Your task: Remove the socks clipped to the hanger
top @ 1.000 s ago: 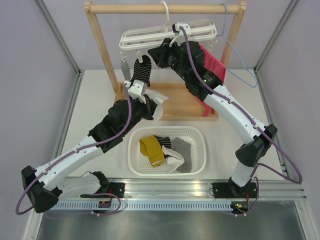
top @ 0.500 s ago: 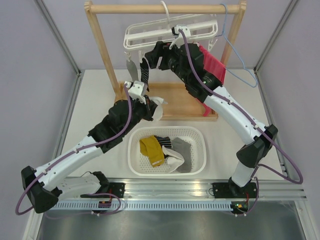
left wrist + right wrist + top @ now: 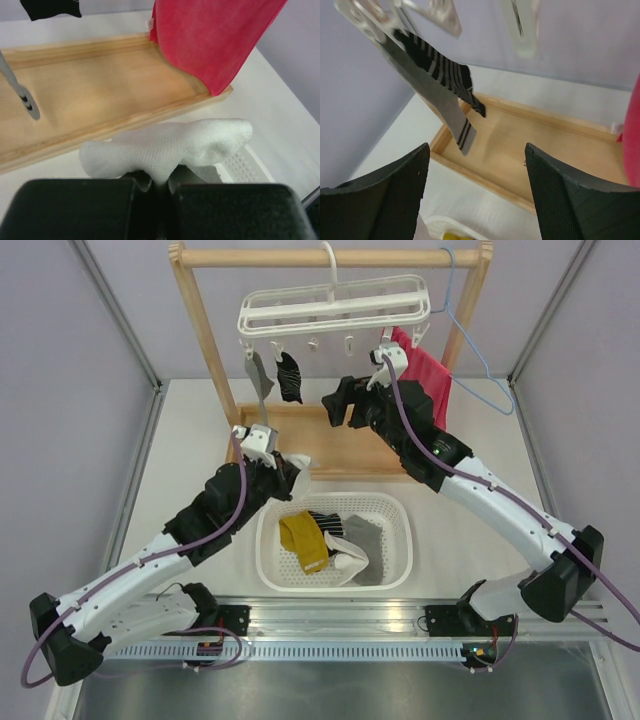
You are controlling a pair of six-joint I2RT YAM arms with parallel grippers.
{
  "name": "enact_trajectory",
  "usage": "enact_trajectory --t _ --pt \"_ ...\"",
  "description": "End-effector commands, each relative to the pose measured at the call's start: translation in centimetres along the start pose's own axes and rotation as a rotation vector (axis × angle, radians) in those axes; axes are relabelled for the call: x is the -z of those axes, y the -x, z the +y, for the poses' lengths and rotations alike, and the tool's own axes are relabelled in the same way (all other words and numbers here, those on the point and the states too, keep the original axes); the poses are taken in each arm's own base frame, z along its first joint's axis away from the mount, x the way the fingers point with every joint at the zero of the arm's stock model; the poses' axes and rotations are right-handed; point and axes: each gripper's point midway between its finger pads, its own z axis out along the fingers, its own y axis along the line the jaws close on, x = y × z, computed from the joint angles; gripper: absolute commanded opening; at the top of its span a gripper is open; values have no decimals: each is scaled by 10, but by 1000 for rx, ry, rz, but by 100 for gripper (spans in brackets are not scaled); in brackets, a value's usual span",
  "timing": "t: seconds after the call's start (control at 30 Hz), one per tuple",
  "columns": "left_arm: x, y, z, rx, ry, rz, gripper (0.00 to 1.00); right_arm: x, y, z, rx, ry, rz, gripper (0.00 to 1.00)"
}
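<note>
The white hanger [image 3: 335, 310] hangs level from the wooden rail. Two socks are clipped at its left end: a grey sock [image 3: 260, 375] [image 3: 445, 107] with a dark-striped cuff and a black-and-white striped sock [image 3: 289, 377] [image 3: 442, 70]. My left gripper [image 3: 287, 468] [image 3: 160, 180] is shut on a white sock [image 3: 170, 145], held just above the basket's far left rim. My right gripper [image 3: 336, 406] [image 3: 476, 150] stands open and empty below the hanger, to the right of the two hanging socks.
A white basket [image 3: 400, 508] in front of the rack holds mustard [image 3: 303, 538], grey [image 3: 368, 537], white and striped socks. A red towel [image 3: 425, 370] [image 3: 210, 40] hangs at the rack's right by a blue wire hanger [image 3: 470, 340]. The wooden rack base [image 3: 100, 85] lies below.
My right gripper opened, let go near the hanger and dropped away to the right. The hanger swung back level. My left arm drew back toward the basket with the white sock.
</note>
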Motion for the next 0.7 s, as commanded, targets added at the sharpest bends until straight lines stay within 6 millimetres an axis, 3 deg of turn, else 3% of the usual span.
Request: enact_trajectory --t 0.0,0.03,0.07,0.13,0.17,0.27,0.4,0.43,0.67 --pt "10 -27 14 52 51 40 2 13 -20 -24 12 -77 -2 80" --pt "16 -29 17 63 56 35 2 19 -23 -28 6 -90 -3 80" --pt "18 -35 20 75 66 43 2 21 -47 -38 5 -115 36 80" --pt "25 -51 29 95 90 64 2 27 -59 -48 -2 -146 45 80" --pt "27 -56 31 100 94 72 2 30 -77 -57 -3 -166 76 80" --pt "35 -80 34 115 101 118 2 39 -99 -72 -33 -196 102 80" --pt "47 -109 37 115 123 156 2 54 -117 -92 -75 -236 120 81" --pt "50 -113 32 113 105 164 2 57 -109 -92 -90 -230 87 81" --pt "66 -160 16 156 71 270 2 79 -135 -121 -145 -295 95 81"
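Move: The laundry basket's middle lies about 12 cm to the right of the left gripper, level with it front to back and some 26 cm below. In it the yellow sock is only 5 cm right and 2 cm nearer, the balled striped sock 9 cm right and 3 cm farther out. From the empty right gripper the hanging black striped sock is about 6 cm ahead, 10 cm left and level in height; the grey sock hangs 6 cm farther left. Bring the left gripper down about 13 cm towards the basket and draw it back some 8 cm, tipping the fingers down 15 degrees while they keep their pinch on the white sock. Meanwhile drop the right gripper away from the hanger, roughly 16 cm down and 10 cm right with a little back, fingers staying wide open, nosing down and turning clockwise. ##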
